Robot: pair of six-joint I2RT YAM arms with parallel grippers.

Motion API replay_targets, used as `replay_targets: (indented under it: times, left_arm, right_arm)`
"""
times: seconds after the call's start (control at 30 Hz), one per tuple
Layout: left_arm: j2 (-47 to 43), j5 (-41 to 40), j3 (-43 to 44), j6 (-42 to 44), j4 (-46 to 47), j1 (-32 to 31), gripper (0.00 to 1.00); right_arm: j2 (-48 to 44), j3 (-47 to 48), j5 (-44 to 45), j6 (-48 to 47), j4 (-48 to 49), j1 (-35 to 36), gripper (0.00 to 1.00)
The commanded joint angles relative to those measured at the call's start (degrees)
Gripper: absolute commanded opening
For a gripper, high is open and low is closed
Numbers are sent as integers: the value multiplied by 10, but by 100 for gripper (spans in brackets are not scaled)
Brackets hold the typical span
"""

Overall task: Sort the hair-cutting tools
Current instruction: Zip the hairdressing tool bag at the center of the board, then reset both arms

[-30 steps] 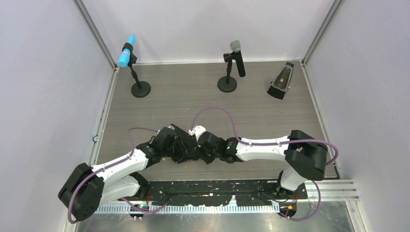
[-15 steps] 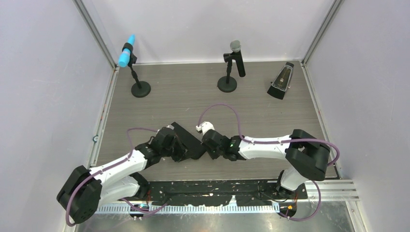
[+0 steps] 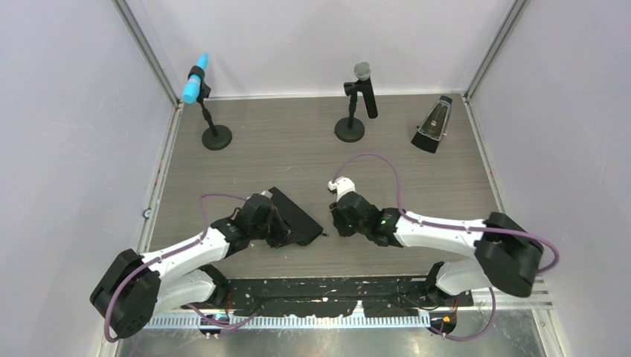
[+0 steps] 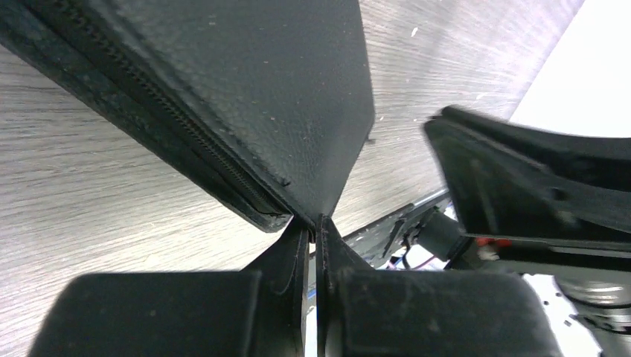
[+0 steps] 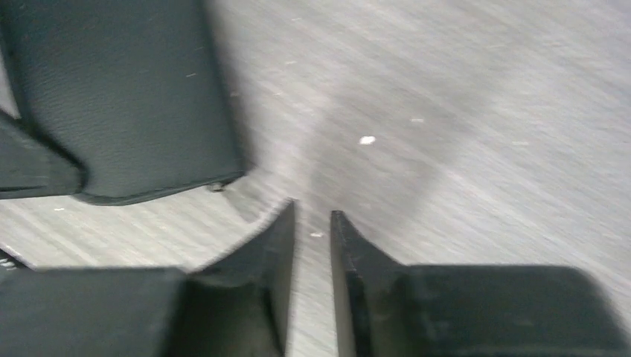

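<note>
The hair-cutting tools are out of view in every frame. A black zip case (image 3: 296, 214) lies on the wood table near the front centre. My left gripper (image 3: 277, 236) is shut on the case; in the left wrist view the fingertips (image 4: 298, 232) pinch a thin corner of its black lid (image 4: 253, 89), with the zipper edge to the left. My right gripper (image 3: 338, 223) stands to the right of the case, apart from it. Its jaws are a narrow gap open (image 5: 312, 216) with bare table between them, and the case (image 5: 119, 97) is at the upper left of that view.
A blue-headed microphone (image 3: 195, 78) on a round base (image 3: 216, 137) stands back left. A silver-headed microphone (image 3: 362, 82) stands back centre, and a dark wedge-shaped object (image 3: 433, 126) back right. White walls close in the table on three sides.
My left gripper has shut on the case's corner. My right gripper has let go, opened slightly and drawn back to the right, away from the case.
</note>
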Motion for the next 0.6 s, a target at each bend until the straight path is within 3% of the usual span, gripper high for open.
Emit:
replay_targets:
  times: [0.0, 0.13, 0.2, 0.33, 0.47, 0.57]
  left_arm:
    - [16, 6, 35, 42, -9, -26, 0]
    - [35, 4, 70, 76, -9, -59, 0]
    - [46, 12, 80, 90, -9, -67, 2]
    - [29, -10, 82, 118, -32, -67, 40]
    - [-44, -114, 112, 189, -160, -67, 98]
    - [-110, -216, 151, 245, -259, -65, 100]
  right_arm:
    - [-105, -19, 78, -22, -20, -20, 37]
    - [-217, -36, 126, -39, -45, -24, 59]
    - [-280, -43, 169, -45, -67, -26, 76]
    - [-403, -46, 228, -58, -115, -28, 100]
    - [-502, -25, 296, -64, -187, -28, 96]
    - [-569, 0, 346, -68, -230, -28, 96]
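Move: The left gripper is already shut on the hairdressing tool bag's near corner, at the zip's end; the bag's middle lies about 6 cm ahead, 3 cm to its left and 2 cm lower. The bag's right corner, with a small tab, is some 7 cm right and 2 cm ahead of that hand. From the right gripper the bag's middle is roughly 13 cm left and 3 cm ahead, 3 cm lower, and the microphone stand's base some 28 cm ahead, 4 cm right. Keep the left fingers pinched at the zip end and draw the bag's corner about 3 cm right and nearly 2 cm back, turning slightly clockwise; then open them wide and lift off up and leftward. Meanwhile sweep the empty right gripper up about 18 cm and right some 15 cm, away from the bag, opening it fully while its fingers tip upward about 30 degrees. ##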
